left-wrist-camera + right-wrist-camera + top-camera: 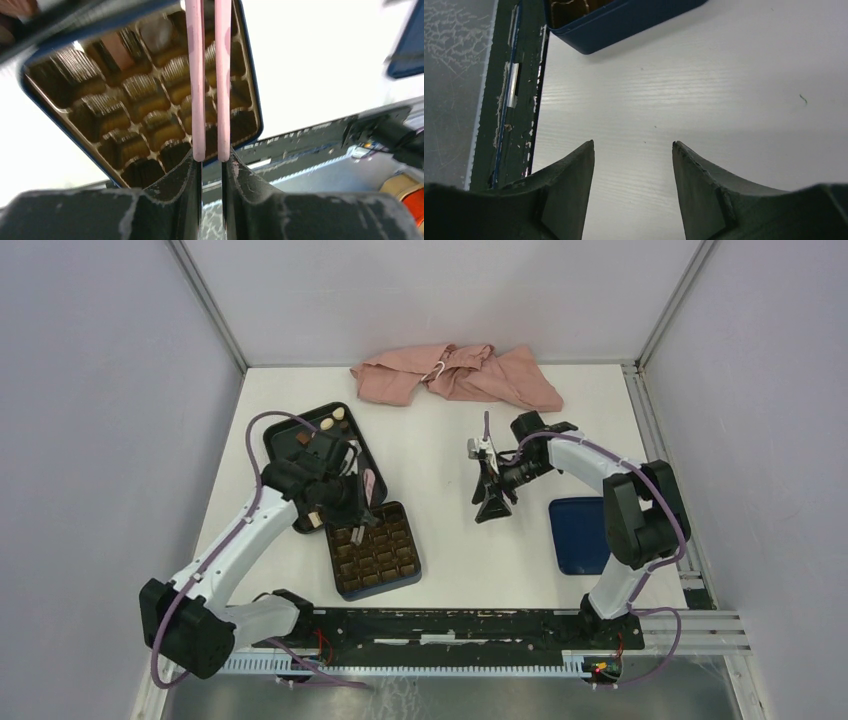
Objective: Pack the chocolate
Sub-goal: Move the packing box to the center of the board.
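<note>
Chocolate pieces, cream (327,426) and brown (302,438), lie in the black tray (283,430) at the left. The dark blue box (412,567) with its brown gridded insert (145,105) sits in front of the tray. A few cells at the insert's far side hold a chocolate (117,47). My left gripper (345,508) (211,160) hovers over the box's far edge, shut on pink tongs (197,75). The tong arms run nearly parallel over the insert, and their rounded tips are in view. My right gripper (492,505) (633,145) stands open over bare table, holding nothing.
A pink cloth (455,375) lies crumpled at the back of the table. A dark blue lid (580,535) rests by the right arm's base. The black rail (450,625) runs along the near edge. A corner of the blue box (624,20) shows in the right wrist view.
</note>
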Available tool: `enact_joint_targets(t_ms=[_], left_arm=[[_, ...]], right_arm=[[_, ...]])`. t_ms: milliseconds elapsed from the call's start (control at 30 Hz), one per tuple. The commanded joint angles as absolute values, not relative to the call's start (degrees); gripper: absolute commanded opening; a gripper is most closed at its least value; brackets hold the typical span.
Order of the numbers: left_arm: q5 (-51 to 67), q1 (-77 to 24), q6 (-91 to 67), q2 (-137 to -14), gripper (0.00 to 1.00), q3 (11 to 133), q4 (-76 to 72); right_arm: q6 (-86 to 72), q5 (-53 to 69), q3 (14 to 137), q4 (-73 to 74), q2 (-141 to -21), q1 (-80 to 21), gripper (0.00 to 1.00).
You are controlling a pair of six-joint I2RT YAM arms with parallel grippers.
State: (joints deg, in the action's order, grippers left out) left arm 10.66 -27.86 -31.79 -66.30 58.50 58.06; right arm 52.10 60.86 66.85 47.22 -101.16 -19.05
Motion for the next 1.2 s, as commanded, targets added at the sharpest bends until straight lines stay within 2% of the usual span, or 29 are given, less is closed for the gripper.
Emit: enact_joint_targets(t_ms=[0, 133, 200, 233, 267, 300, 500, 767, 1167], left_arm=[[15.29, -18.48, -22.48, -64.62, 0.10, 60.29, 47.34], [17.17, -12.19, -18.31, -64.95, 0.10, 62.34, 42.25], [17.24, -11.19, -16.25, -65.64, 0.10, 63.85, 40.56], [16.73, -10.73, -15.39, -65.92, 0.09, 64.37, 40.06], [16.41, -10.26, -14.09, -66.07, 0.09, 64.64, 39.46], [15.88, -9.94, -12.86, -66.19, 0.08, 64.62, 39.06], [6.79, -8.59, -8.44, -64.08, 0.08, 60.18, 37.78], [3.86, -8.10, -9.18, -59.26, 0.09, 50.94, 30.87], [4.43, -8.00, -10.08, -57.14, 0.10, 48.13, 30.57]], right_arm=[[63.54, 64.12, 69.25, 52.77, -95.39, -25.60, 0.64], [51.87, 55.55, 63.83, 35.59, -88.62, -34.25, 0.55], [47.73, 49.43, 61.87, 27.70, -85.84, -38.77, 0.36], [48.12, 48.91, 62.90, 27.24, -85.93, -40.68, 0.23], [47.93, 48.94, 64.80, 27.25, -87.00, -41.89, 0.05], [46.02, 48.25, 66.23, 26.38, -87.90, -43.14, 0.00], [41.68, 38.28, 71.68, 22.23, -93.43, -51.87, 0.00], [38.37, 23.82, 75.94, 22.58, -100.38, -56.09, 0.00], [39.17, 17.55, 75.31, 23.02, -104.97, -58.88, 0.00]])
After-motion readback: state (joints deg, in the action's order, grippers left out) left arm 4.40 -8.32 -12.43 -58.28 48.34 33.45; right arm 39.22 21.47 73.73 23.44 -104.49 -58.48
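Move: The packing box's middle lies about 25 cm left of the right hand, some 7 cm nearer the base and 5 cm lower; from that hand the black chocolate tray is roughly 38 cm left and 16 cm ahead, the blue tray some 24 cm right and 2 cm back. The left hand holds the pink tongs with the box almost straight below, about 10 cm down; the black tray's middle lies roughly 20 cm ahead and 9 cm left, 11 cm lower. Swinging left about 17 cm and some 5 cm back, the right hand arches up, shuts its empty fingers on the way, then sinks at the packing box's right rim, fingers tipping steeper; contact there can't be made out. The left hand clears the space above the box, going forward and left over the near part of the black tray, keeping the tongs while its fingers swing forward. ##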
